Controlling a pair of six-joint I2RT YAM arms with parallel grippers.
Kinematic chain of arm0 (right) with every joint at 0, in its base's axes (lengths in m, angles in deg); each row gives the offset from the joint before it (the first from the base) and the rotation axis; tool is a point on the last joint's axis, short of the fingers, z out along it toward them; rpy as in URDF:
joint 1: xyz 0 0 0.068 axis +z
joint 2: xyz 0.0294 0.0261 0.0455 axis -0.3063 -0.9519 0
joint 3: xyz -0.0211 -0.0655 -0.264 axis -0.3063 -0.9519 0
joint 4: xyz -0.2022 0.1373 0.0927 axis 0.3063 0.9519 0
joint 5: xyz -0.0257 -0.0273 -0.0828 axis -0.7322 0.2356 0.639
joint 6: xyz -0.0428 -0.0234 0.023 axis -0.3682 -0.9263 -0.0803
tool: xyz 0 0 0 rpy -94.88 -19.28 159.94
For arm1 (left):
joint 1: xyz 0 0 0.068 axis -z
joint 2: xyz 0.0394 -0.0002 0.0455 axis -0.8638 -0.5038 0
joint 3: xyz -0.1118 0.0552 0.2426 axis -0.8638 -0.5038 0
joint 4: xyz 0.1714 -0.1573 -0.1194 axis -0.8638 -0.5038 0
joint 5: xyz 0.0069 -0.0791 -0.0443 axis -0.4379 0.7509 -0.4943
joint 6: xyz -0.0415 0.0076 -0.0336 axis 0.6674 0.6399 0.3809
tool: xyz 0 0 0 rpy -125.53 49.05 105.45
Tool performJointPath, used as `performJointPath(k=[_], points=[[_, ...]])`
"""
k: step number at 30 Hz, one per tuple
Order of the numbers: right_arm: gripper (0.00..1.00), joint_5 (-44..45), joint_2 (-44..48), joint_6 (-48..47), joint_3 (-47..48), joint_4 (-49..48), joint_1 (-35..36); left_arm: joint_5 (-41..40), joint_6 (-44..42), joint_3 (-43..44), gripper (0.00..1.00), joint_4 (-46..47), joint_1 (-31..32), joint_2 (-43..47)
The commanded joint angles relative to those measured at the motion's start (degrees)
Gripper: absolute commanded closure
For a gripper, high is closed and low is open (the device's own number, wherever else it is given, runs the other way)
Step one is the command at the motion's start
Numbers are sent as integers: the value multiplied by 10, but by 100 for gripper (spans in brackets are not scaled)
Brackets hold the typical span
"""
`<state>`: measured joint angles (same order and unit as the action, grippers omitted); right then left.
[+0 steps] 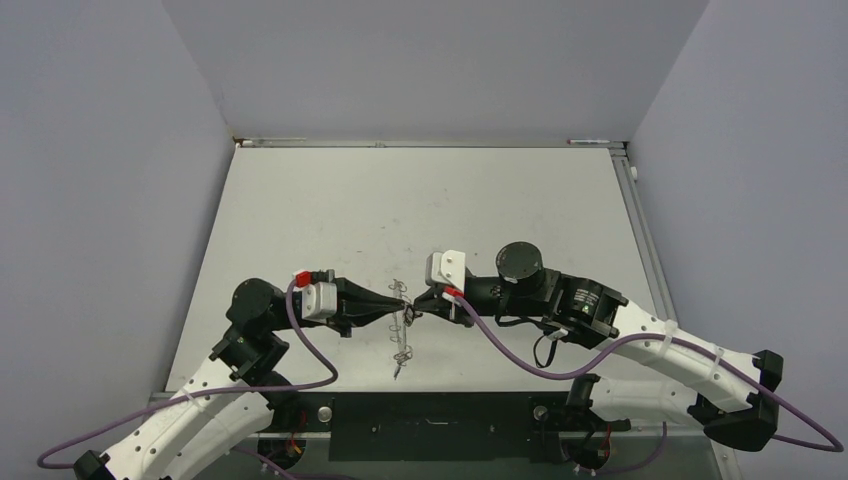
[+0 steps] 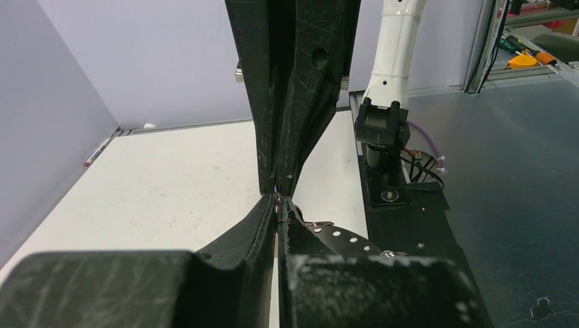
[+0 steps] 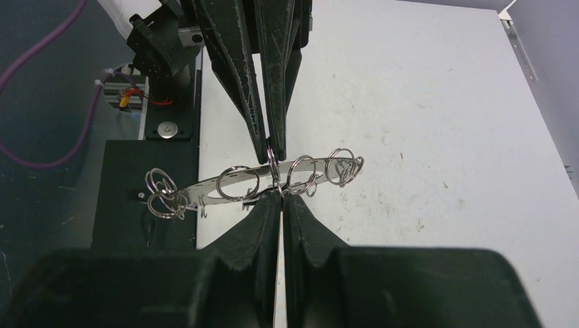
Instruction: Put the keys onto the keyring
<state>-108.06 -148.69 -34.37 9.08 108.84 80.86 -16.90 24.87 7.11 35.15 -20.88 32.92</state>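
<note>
The keyring (image 1: 403, 330) is a flat grey metal band rimmed with thin wire loops, held off the white table between the two arms. In the right wrist view the keyring (image 3: 232, 183) runs nearly edge-on from left to right. My left gripper (image 3: 273, 156) comes down from the top there, shut on a wire loop at the band's upper edge. My right gripper (image 3: 280, 195) is shut on a small loop at the lower edge, tip to tip with the left one. In the left wrist view the keyring (image 2: 338, 234) shows beside my left gripper (image 2: 278, 203). The keys are hidden.
The black base plate (image 1: 430, 425) lies along the near edge of the table (image 1: 420, 200), beyond the ring's end. Purple cables (image 1: 320, 370) loop beside both arms. Grey walls close in the left, right and far sides.
</note>
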Motion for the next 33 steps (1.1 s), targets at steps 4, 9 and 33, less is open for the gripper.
performJointPath(k=[4,9,33], points=[[95,-3,18,27,-22,-45,-11,-2,5,6,100,46,-3,10],[74,-10,12,24,-18,-44,-11,-2,6,6,100,46,-3,10],[67,-70,-1,-8,2,-80,-12,1,6,5,100,44,-3,14]])
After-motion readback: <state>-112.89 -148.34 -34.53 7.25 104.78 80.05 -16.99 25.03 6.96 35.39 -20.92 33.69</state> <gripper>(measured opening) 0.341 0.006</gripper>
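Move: The small metal ring is already pinched from both sides. Its middle lies about 1 cm to the left of the right hand point, level with it and neither ahead nor back. The left fingertips gripping its other side are some 2 cm to the left. The keyring's flat disc hangs about 3 cm back, 2 cm left and 3 cm below the right hand point. From the left hand, the small ring is about 1 cm to the right, level in depth and height. The small ring stays clamped in the still left fingers while the right hand, easing down barely half a centimetre, spreads its fingers to roughly a third open and lets go of it. The right hand then creeps about 1 cm back and nearly as much up, drifting slightly left and turning a few degrees counter-clockwise, its open fingertips staying close around the ring. ##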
